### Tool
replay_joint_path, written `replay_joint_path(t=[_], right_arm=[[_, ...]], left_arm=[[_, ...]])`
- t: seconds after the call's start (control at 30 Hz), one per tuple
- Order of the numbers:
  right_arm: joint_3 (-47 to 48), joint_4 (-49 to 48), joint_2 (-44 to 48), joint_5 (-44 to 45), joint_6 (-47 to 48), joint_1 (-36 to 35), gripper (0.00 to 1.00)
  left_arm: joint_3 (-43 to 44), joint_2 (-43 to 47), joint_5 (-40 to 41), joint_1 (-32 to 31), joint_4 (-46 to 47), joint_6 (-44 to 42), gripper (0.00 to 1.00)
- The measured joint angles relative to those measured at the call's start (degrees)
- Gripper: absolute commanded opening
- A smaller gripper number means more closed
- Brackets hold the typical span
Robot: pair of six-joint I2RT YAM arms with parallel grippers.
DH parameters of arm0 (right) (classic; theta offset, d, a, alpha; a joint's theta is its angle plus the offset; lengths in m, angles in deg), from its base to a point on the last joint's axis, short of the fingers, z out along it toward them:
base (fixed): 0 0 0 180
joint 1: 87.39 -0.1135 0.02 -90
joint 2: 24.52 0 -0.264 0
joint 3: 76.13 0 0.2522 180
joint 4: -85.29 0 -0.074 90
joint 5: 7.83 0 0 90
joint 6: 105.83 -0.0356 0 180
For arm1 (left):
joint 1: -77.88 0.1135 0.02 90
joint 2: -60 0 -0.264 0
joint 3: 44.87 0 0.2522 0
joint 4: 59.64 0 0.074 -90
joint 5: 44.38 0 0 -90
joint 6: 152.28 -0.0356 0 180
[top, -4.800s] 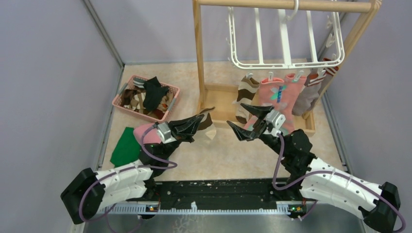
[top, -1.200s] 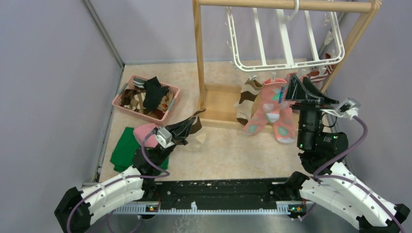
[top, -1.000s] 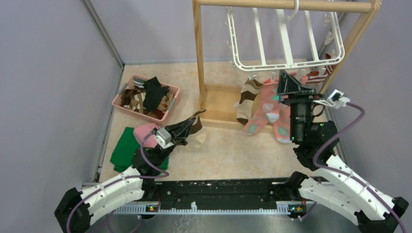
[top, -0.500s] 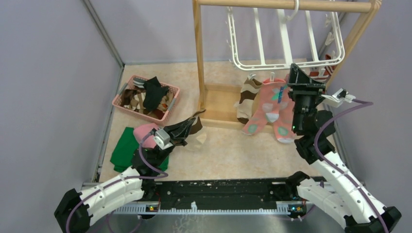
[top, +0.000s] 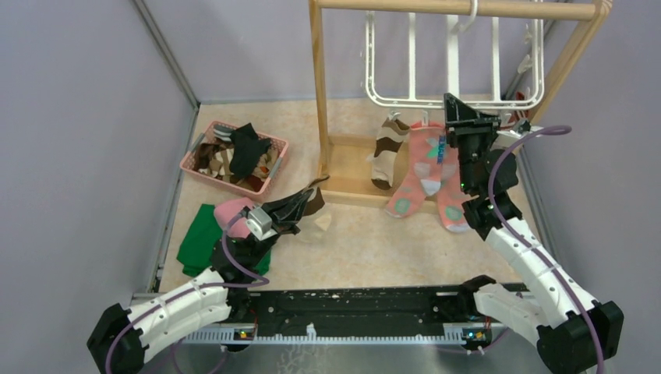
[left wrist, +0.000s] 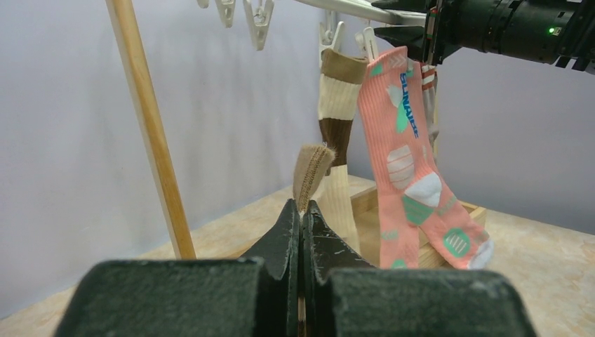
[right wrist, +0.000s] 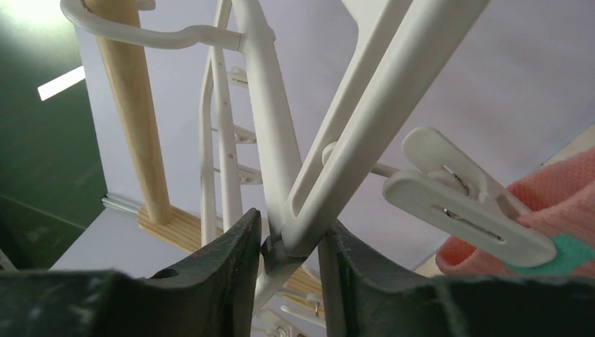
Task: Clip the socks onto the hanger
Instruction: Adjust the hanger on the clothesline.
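Observation:
The white hanger [top: 452,62] hangs by its hook from the wooden stand's top bar. A brown-cream striped sock [top: 383,152] and salmon pink socks [top: 421,167] dangle from its front clips. My right gripper [top: 454,107] is raised to the hanger's front rim. In the right wrist view its jaws [right wrist: 289,235] are closing on a junction of the hanger's bars [right wrist: 337,154], beside a clip [right wrist: 456,196] that holds pink fabric. My left gripper [top: 300,204] stays well above the table, shut on a brown-cream sock [left wrist: 312,168] whose tan cuff sticks up from the fingertips.
A pink basket [top: 204,134] with more socks stands at the back left. A green cloth [top: 201,234] and a pink cloth [top: 234,210] lie by the left arm. The wooden stand's post [top: 318,93] stands left of the hanging socks, and its base tray [top: 351,167] lies below them.
My right gripper rose to the hanger's rim and narrowed onto the bars. The hanger and its hanging socks swung left. The left arm has kept still with its sock.

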Motion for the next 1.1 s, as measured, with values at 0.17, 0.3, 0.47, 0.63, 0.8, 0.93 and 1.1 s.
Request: replay_joint_path(t=[0.17, 0.3, 0.47, 0.63, 0.8, 0.93, 1.1], right_arm=[[0.0, -2.64, -1.44, -1.99, -2.64, 0.31, 0.06], [0.0, -4.04, -1.7, -4.13, -2.1, 0.48, 0.0], [0.0, -3.98, -1.62, -7.52, -3.98, 1.68, 0.0], [0.0, -3.48, -1.53, -15.1, -7.76, 6.82, 0.0], [0.96, -6.6, -5.77, -24.33, -13.16, 10.71, 0.0], [3.74, -9.97, -11.56, -29.94, -16.7, 11.17, 0.0], [4.83, -9.97, -12.48, -33.81, -17.33, 11.17, 0.16]], left_arm=[[0.0, 0.09, 0.0, 0.0, 0.0, -0.02, 0.0], [0.0, 0.39, 0.0, 0.02, -0.33, -0.02, 0.0], [0.02, 0.39, 0.0, 0.0, -0.37, -0.02, 0.0], [0.09, 0.2, -0.04, 0.0, -0.37, 0.0, 0.0], [0.2, -0.13, -0.04, 0.0, -0.42, 0.0, 0.0], [0.24, -0.09, -0.02, 0.0, -0.81, -0.02, 0.0], [0.28, -0.02, -0.02, 0.0, -1.57, -0.02, 0.0]])
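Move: The near rail of the hanger, where the thick middle bar joins it, is already between the right hand's open fingers, within about 1 cm of the hand point. Directly below that rail hang the near-left peach sock, about 5 cm to the left and 17 cm down, and the brown-and-cream sock, about 12 cm left and 15 cm down. From the left hand, the rail is some 16 cm ahead, 30 cm right and 11 cm higher. The right fingers close and pinch the hanger at its near rail by the middle bar, while the hand eases a little to the left and up. Keeping that grip, the hand then carries the hanger left and outward, ending about 4 cm left and 3 cm farther forward than it began, as the wrist turns roughly 25 degrees counter-clockwise. ##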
